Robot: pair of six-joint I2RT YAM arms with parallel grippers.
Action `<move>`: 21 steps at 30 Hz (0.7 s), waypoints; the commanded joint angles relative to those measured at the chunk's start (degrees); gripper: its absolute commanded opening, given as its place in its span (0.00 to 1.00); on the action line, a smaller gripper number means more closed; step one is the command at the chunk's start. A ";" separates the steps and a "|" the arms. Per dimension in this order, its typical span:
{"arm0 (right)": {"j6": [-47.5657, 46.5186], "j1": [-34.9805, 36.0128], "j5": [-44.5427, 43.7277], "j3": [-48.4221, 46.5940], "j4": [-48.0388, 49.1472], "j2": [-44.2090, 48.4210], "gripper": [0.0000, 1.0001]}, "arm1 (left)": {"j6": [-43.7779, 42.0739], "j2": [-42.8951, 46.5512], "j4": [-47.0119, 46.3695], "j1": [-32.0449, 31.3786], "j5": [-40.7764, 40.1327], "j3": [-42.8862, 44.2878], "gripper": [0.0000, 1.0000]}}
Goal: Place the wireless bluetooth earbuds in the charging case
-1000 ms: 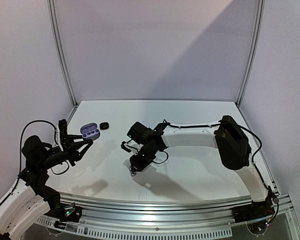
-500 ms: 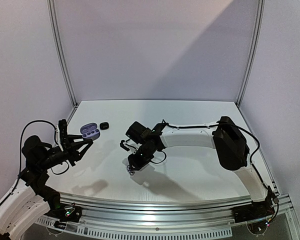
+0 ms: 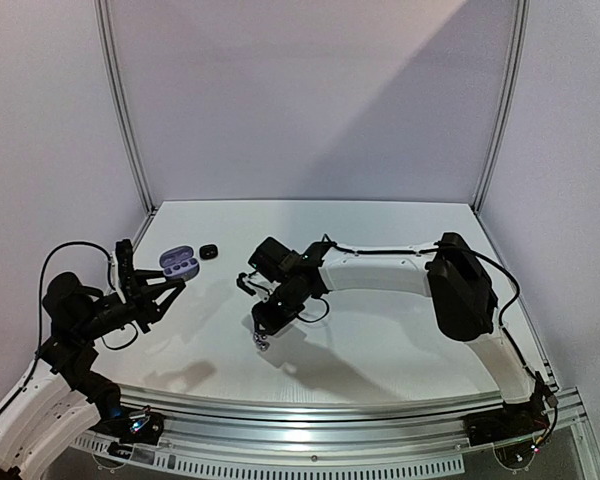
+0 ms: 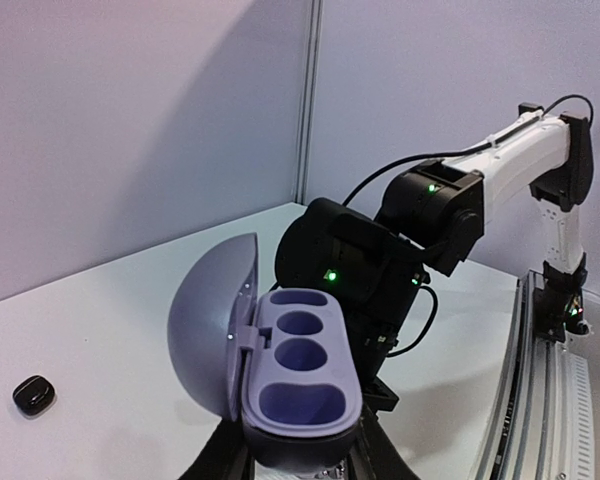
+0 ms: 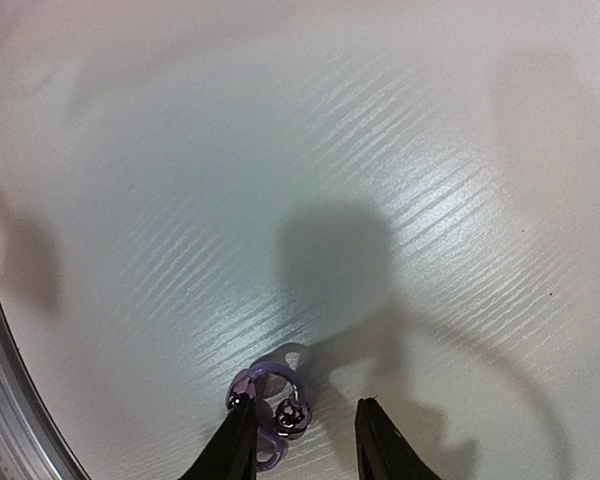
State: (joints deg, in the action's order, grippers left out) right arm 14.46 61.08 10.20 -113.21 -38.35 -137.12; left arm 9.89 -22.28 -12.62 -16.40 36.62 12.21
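Observation:
The purple charging case is open, lid swung left, its sockets empty; my left gripper is shut on its base and holds it above the table. From above, the case sits at the left gripper. Two purple, shiny earbuds with loop hooks lie together on the table, touching the left finger of my right gripper. That gripper is open, and its right finger stands apart from the earbuds. In the top view the right gripper points down at mid-table.
A small black pebble-like piece lies on the table behind the case, also seen from the left wrist. The right arm's forearm spans the table's middle. Walls and metal posts close off the back and sides.
The right gripper has crept a little to the left over the table. The left arm and the case have not moved.

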 commanded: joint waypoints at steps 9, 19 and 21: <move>-25.11 -0.98 9.08 -2.48 -2.78 0.02 0.45 | 0.13 0.51 -0.67 0.69 -0.41 -0.87 0.00; -60.29 -5.79 21.94 -10.29 -11.95 0.63 0.71 | -0.19 0.86 -0.52 0.68 -0.75 -0.94 0.00; -62.16 -6.71 23.56 -13.98 -14.27 -2.23 0.66 | -0.22 0.71 -0.55 0.67 -0.76 -0.95 0.00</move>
State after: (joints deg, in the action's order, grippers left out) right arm -36.01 56.51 27.75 -119.77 -46.09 -137.25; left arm 9.89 -21.80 -12.64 -16.40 36.53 12.16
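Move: The pair of clip earbuds lies together on the table almost beneath the right fingertips, about 1 cm back of the hand point, level with it sideways and some 2 cm below. The open purple charging case, held by the left hand, is roughly 12 cm to the right hand's left, 3 cm back and 24 cm higher. From the left hand the earbuds lie about 5 cm ahead, 12 cm to its right and 22 cm below. Upward, away from the earbuds, the right hand climbs about 4 cm while its wrist turns some 45 degrees counter-clockwise and its fingers spread from a narrow gap to well apart. On the way it sways back a little and then forward again, staying roughly over the pair. The left hand keeps the open case held still. ##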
